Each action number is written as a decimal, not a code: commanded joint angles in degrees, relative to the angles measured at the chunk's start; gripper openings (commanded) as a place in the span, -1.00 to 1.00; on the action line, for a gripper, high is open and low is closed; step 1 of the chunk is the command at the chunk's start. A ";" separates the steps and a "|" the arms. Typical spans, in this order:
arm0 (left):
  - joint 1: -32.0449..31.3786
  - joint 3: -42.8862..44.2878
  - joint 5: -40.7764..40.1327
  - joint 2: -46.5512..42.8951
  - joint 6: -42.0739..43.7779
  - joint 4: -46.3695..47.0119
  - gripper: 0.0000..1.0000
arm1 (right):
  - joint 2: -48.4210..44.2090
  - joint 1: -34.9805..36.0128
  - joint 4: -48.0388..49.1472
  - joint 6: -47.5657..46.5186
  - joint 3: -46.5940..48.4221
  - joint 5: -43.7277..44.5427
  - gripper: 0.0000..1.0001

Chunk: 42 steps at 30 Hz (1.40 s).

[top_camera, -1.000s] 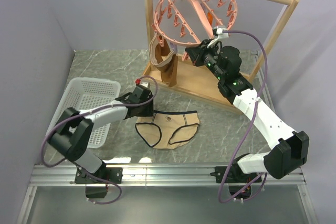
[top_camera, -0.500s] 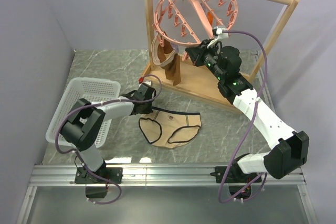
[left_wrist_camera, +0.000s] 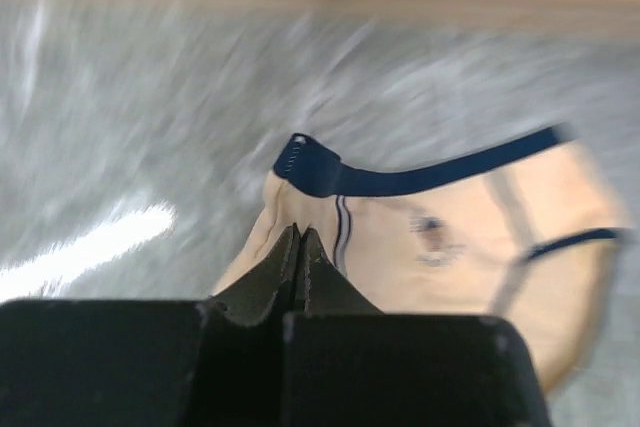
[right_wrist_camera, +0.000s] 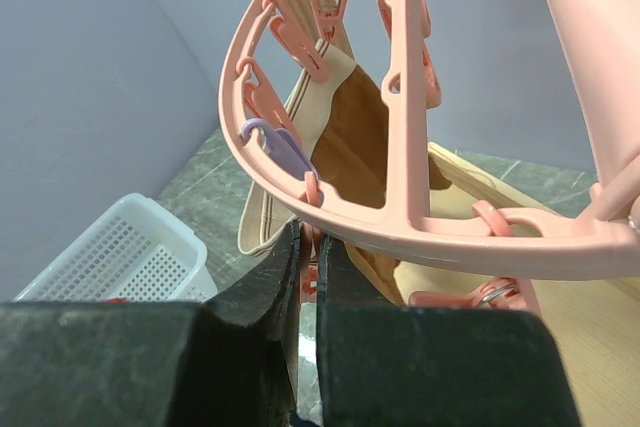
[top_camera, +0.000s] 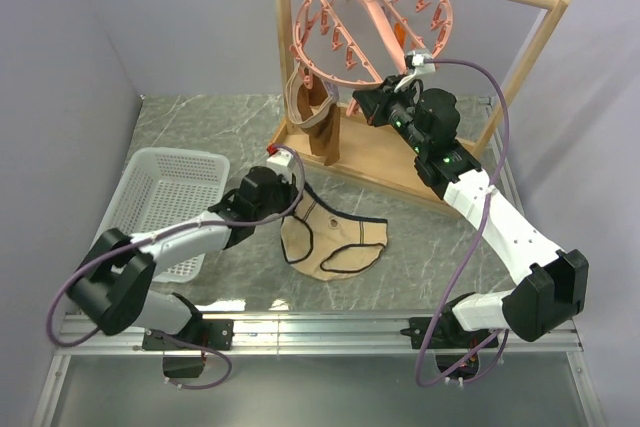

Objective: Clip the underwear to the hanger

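The tan underwear [top_camera: 340, 242] with dark trim lies on the marble table, its left waistband corner bunched up. My left gripper [top_camera: 292, 209] is shut on that corner. In the left wrist view the closed tips [left_wrist_camera: 300, 237] pinch the tan cloth [left_wrist_camera: 440, 257] just below the raised dark band. The pink round hanger [top_camera: 380, 22] hangs from the wooden rail. My right gripper [top_camera: 362, 102] sits under its front rim, shut on a pink clip peg [right_wrist_camera: 312, 272] below the ring [right_wrist_camera: 400, 217].
A white mesh basket [top_camera: 170, 197] stands at the left. The wooden rack's base [top_camera: 400, 172] runs behind the underwear. A darker brown garment [top_camera: 318, 122] hangs clipped from the hanger's left side. A purple clip [right_wrist_camera: 280, 147] sits on the ring.
My left gripper closed from open onto the underwear's left corner and moved right and up, dragging the cloth right and bunching it. The right arm stayed put.
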 commanded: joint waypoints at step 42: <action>3.31 21.01 13.22 1.71 -27.45 16.94 -0.99 | -1.54 -0.54 6.34 4.65 -1.37 -1.96 -1.00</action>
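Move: Ahead and well above the left hand, which already pinches one waistband corner of the beige underwear, is the pink clip: roughly 9 cm farther out, 12 cm to the right and 25 cm up, held between the right hand's fingers. Brown underwear hangs beside it, about 12 cm ahead of the left hand, 5 cm right and 15 cm higher. The wooden tray's middle lies some 15 cm ahead of the left hand, 20 cm right and 8 cm lower. Carrying the pinched corner up towards the pink clip, the left hand climbs about 20 cm while drifting right, then eases some 4 cm forward past its highest point. Its fingers first swing up towards level and later dip back partway, with the wrist rolling right side up by around 35 degrees. Meanwhile the right hand keeps its hold at the clip, practically in place. ##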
